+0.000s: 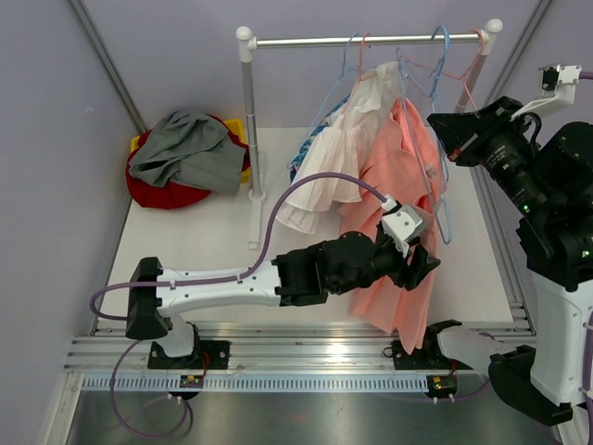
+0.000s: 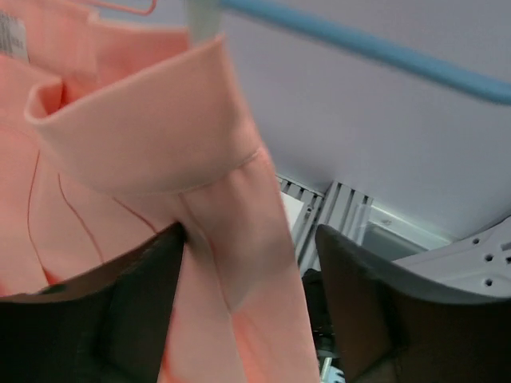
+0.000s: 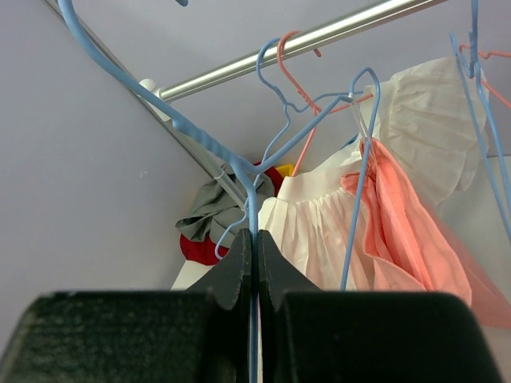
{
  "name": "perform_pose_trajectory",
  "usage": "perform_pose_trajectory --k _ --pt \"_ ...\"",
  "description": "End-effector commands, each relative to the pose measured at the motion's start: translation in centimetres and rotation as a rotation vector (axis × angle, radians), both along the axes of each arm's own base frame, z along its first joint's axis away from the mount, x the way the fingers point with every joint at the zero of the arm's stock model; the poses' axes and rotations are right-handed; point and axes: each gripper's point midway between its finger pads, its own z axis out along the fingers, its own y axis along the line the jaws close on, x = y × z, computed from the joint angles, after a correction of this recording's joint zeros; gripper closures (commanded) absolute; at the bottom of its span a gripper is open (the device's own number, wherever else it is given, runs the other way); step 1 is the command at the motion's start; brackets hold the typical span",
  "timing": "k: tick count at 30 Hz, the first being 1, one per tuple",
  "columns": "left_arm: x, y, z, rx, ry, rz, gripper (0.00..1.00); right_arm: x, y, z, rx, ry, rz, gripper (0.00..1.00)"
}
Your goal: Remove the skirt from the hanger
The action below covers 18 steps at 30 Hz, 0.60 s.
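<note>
A salmon-pink skirt hangs from a blue hanger on the rail. My left gripper is at the skirt's lower right part. In the left wrist view it is open, a folded band of pink fabric runs down between the jaws, and the cloth touches the left finger. The right gripper is up beside the rail's right end. In the right wrist view it is shut on the thin wire of a blue hanger.
A white pleated garment hangs left of the pink one, with more blue and pink hangers on the rail. The rack's post stands mid-table. A pile of grey and red clothes lies at the back left.
</note>
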Motion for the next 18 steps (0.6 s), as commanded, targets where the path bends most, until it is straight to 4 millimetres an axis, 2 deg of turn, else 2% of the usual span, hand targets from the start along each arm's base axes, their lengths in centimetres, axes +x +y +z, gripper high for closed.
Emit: perform_pose_trajectory --k 1,2,3,5,6,10,11,13,14,15,16,18 --pt "1.2 -0.1 4.2 -0.127 -0.026 0.111 0.44 -2.9 -0.4 5.7 0.062 -0.185 0.019 1.0" --pt "1.3 0.0 4.3 -0.13 -0.025 0.13 0.58 -3.0 -0.5 5.8 0.063 -0.185 0.018 1.0" --pt "1.7 0.3 4.4 -0.133 -0.026 0.165 0.77 -3.2 -0.5 5.8 0.064 -0.184 0.019 1.0" --pt "2.0 0.7 4.9 -0.144 -0.028 0.196 0.95 -3.1 -0.5 5.5 0.069 -0.178 0.019 1.0" --pt "2.4 1.0 4.9 -0.142 -0.029 0.225 1.0 -3.4 -0.6 5.5 0.073 -0.181 0.017 1.0" --pt "2.4 1.9 5.5 -0.124 -0.046 0.263 1.0 -3.1 -0.6 4.4 0.092 -0.163 0.011 1.0" --pt "1.9 1.9 5.8 -0.124 -0.053 0.257 1.0 -2.5 -0.4 3.6 0.093 -0.15 0.01 1.0" --pt "2.0 2.5 5.8 -0.103 -0.067 0.297 1.0 -2.5 -1.0 3.2 0.107 -0.147 -0.018 1.0" --pt "1.6 2.8 6.2 -0.102 -0.081 0.289 1.0 -1.6 -0.9 2.2 0.106 -0.136 -0.031 1.0" --pt "1.4 2.8 6.4 -0.101 -0.089 0.28 1.0 -1.6 -1.4 1.9 0.118 -0.139 -0.053 1.0" --pt "1.0 2.8 6.8 -0.103 -0.096 0.27 1.0 -0.7 -1.2 0.6 0.113 -0.111 -0.06 1.0" --pt "0.1 2.7 7.4 -0.096 -0.119 0.251 1.0 0.1 -1.2 -0.2 0.113 -0.1 -0.074 1.0"
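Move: The near end of the pink skirt's waistband hangs from the hanger about 3 cm ahead, 3 cm to the right and 4 cm above my left fingers, its edge already running down into their gap. The blue hanger's clip and lower bar sit some 8 cm up, 4 cm ahead and 2 cm right. The white skirt is roughly 20 cm ahead, 17 cm left and slightly higher. From my right hand, that waistband end is about 10 cm back, in line sideways and 17 cm below. I snap my left fingers shut on the skirt's edge just under the waistband, pinching it while that hand turns some 15 degrees counter-clockwise; it eases forward about 1.5 cm, partly back again, and 1 cm left. My right hand keeps the hanger by its neck, draws it slightly back, then lowers it about 3 cm while easing forward again. ##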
